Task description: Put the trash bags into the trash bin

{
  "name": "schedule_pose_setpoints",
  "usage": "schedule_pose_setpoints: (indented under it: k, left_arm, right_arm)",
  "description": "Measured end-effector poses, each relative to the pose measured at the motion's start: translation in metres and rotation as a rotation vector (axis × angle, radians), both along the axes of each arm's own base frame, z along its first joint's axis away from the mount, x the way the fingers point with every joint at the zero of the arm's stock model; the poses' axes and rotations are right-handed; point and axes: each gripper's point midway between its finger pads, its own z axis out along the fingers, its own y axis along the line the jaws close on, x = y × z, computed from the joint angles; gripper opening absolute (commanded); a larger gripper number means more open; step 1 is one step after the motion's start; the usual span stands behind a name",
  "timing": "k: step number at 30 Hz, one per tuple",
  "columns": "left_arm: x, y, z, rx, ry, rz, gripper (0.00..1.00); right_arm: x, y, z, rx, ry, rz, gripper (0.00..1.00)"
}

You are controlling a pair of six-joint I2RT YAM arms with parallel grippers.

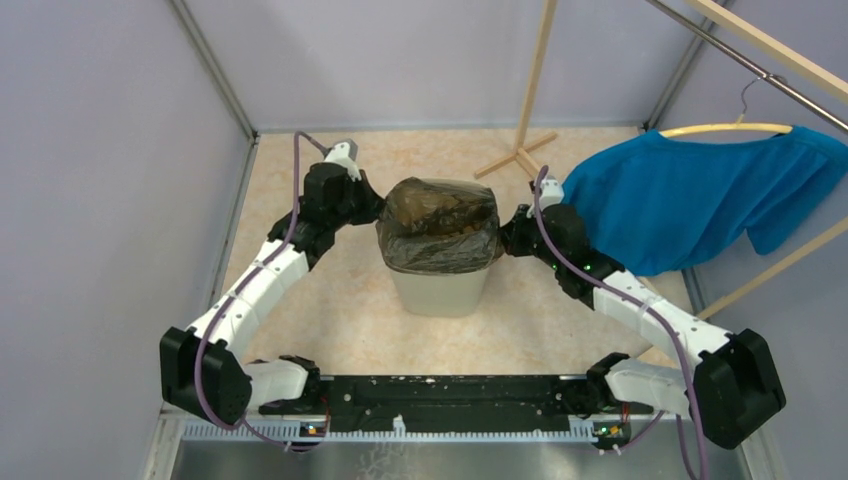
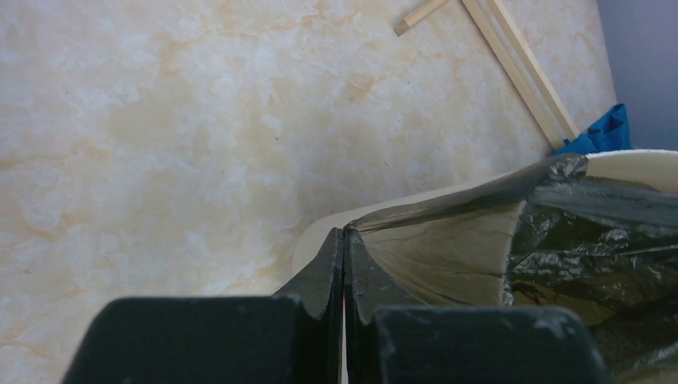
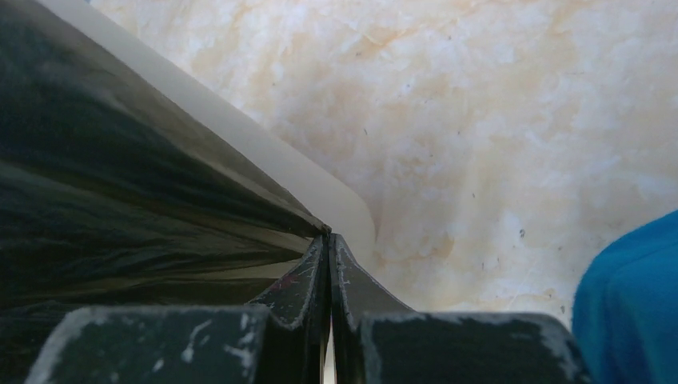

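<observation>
The cream-beige trash bin [image 1: 440,292] stands in the middle of the floor. The dark grey-brown trash bag [image 1: 438,226] is stretched over its rim and hangs partway down its sides. My left gripper [image 1: 376,209] is shut on the bag's left edge; in the left wrist view the film [image 2: 456,248] pulls taut from the closed tips [image 2: 344,234] over the bin rim [image 2: 640,160]. My right gripper [image 1: 505,238] is shut on the bag's right edge; in the right wrist view the bag [image 3: 120,200] runs to the closed tips [image 3: 329,237] beside the bin rim [image 3: 320,188].
A blue garment [image 1: 690,195] hangs on a hanger from a wooden rack at the right, close to my right arm. The rack's wooden foot [image 1: 518,158] lies behind the bin. Grey walls close in the marbled floor on the left and back.
</observation>
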Motion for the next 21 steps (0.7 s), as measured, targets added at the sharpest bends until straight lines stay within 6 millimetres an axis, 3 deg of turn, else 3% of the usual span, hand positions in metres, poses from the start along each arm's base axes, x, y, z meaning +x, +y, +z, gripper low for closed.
schedule_pose_setpoints:
  k: [5, 12, 21]
  left_arm:
    - [0.001, -0.006, 0.017, -0.015, -0.038, -0.039, 0.00]
    - [0.014, -0.015, 0.052, -0.052, -0.130, -0.059, 0.00]
    - [0.039, -0.029, 0.015, -0.042, -0.045, -0.073, 0.00]
  right_arm:
    - [-0.007, 0.000, -0.014, -0.006, 0.033, 0.014, 0.01]
    - [-0.007, -0.007, -0.011, -0.045, 0.030, -0.002, 0.02]
    - [0.013, 0.003, -0.024, -0.061, 0.041, -0.004, 0.01]
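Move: The left hand already pinches the bag's edge. The bin rim's far left corner lies about 5 cm ahead of this hand, 3 cm to its right and 4 cm lower; the bin mouth's middle is some 11 cm right and 3 cm back. The right hand, also holding the bag, has the bin's right rim about 2 cm to its left, 1 cm ahead and 2 cm below. The blue shirt's middle hangs roughly 35 cm to its right, 8 cm ahead. Keeping the bag edge pinched, the left hand lifts about 5 cm while easing right, then carries it forward and back down over the bin's far left corner, ending some 4 cm farther out and 3 cm farther right. The right hand keeps its pinch at the bin's right side, sinks about 2 cm, draws back slightly and then goes a little forward, pulling the bag edge down outside the rim. ##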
